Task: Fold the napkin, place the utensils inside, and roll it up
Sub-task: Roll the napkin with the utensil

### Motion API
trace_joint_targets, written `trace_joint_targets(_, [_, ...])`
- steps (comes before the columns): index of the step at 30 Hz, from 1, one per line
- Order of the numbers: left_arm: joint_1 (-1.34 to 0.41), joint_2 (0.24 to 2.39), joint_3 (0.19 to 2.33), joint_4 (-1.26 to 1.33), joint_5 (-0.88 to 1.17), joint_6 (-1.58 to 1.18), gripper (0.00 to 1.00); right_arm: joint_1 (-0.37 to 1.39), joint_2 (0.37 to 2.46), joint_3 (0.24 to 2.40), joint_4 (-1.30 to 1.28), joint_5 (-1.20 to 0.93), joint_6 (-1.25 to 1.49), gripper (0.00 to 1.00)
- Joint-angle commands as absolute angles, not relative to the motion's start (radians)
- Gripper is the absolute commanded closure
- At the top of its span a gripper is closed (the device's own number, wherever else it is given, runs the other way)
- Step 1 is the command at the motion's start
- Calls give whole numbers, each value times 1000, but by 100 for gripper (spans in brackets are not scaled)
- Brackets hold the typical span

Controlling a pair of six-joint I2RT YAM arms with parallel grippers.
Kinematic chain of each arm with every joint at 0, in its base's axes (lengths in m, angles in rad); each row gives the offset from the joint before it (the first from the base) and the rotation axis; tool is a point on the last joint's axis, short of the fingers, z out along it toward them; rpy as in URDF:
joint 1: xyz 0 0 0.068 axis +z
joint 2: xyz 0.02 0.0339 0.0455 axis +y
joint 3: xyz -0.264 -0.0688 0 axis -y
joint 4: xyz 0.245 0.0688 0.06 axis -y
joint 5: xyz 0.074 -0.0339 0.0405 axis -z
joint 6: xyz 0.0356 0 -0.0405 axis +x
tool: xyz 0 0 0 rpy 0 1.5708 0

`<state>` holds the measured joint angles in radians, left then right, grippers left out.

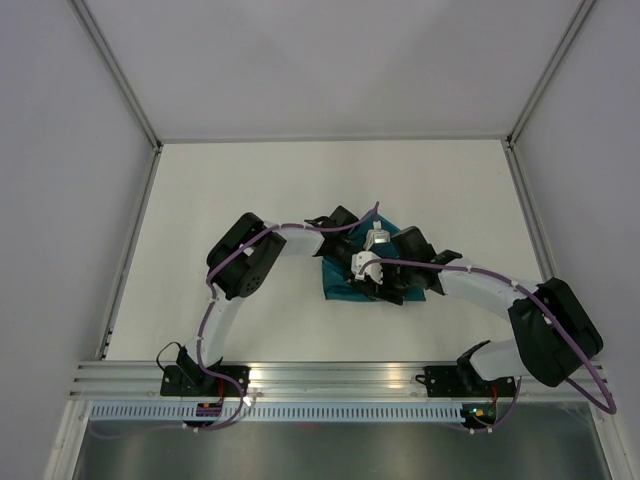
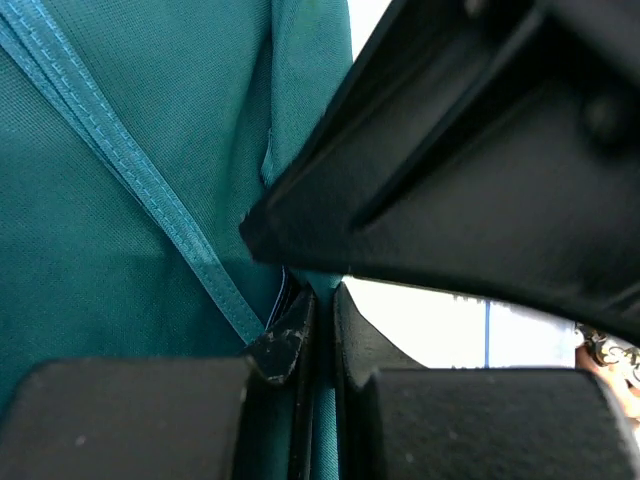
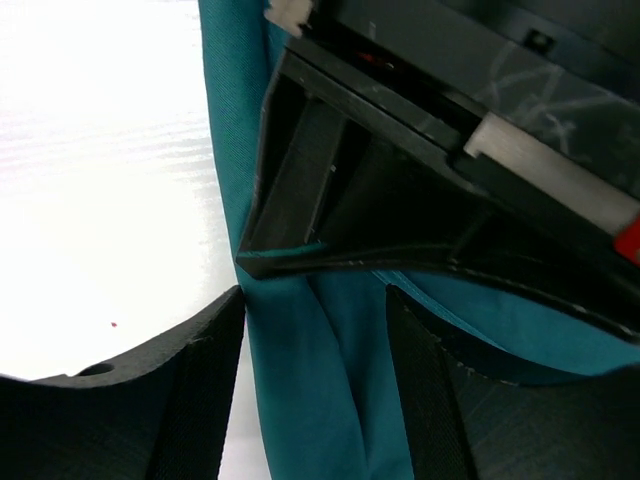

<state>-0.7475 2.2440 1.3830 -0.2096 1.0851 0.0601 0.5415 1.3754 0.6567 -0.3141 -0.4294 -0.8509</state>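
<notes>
The napkin (image 1: pixel 336 282) is a teal cloth folded into a small bundle at mid-table, with both grippers crowded over it. My left gripper (image 2: pixel 322 300) is shut on a thin fold of the napkin (image 2: pixel 100 200), whose stitched hem runs diagonally to the jaws. My right gripper (image 3: pixel 315 310) is open, its two fingers standing either side of a raised ridge of the napkin (image 3: pixel 320 400) without pinching it. Each wrist view shows the other gripper's black body close above. From above, the left gripper (image 1: pixel 360 262) and right gripper (image 1: pixel 384 284) nearly touch. The utensils are hidden.
The white table (image 1: pixel 250 200) spreads around the bundle, bounded by grey walls and metal rails (image 1: pixel 300 380) at the near edge. The purple cables along both arms arch over the cloth.
</notes>
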Motion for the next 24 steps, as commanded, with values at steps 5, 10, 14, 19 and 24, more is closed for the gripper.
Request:
trace_joint_targets(5, [-750,2310,1367,-281,943,48,96,571,1445,658,-268,-416,-822,43])
trace_joint_targets(10, [-750,2284,1355,-279,907,43,88,571,1485,669,-301,-422,-824,63])
trace_joint_targets(14, [-749,2235,1315,-235,873,29,77,566,1526,693,-345,-443,-833,75])
trace_joint_targets(19, [-729,2143,1241,-117,861,-44,65,535,1600,751,-436,-506,-867,82])
trace_joint_targets(24, [-715,2059,1233,-91,825,-84,61,460,1698,824,-546,-594,-916,83])
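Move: The right hand, open, hangs over the napkin's folded near edge; the bit it goes for lies about 2 cm below, 1 cm back and 1 cm left. The left fingertips pinch the same edge roughly 2 cm to the right hand's left, 1 cm back and 2 cm lower; for the left hand that bit is some 1 cm to its right. The napkin's far corner lies about 17 cm ahead of the right hand and 2 cm left, 3 cm below. Down about 2 cm, easing a little back and left, the right hand sets its fingers astride the folded edge and closes them on it beside the left's tips, then creeps 1 cm forward as its fingertips tilt some 15 degrees back towards the base. The left hand keeps its pinch meanwhile, then opens and starts backing out left, forward and slightly up, about 2 cm. ##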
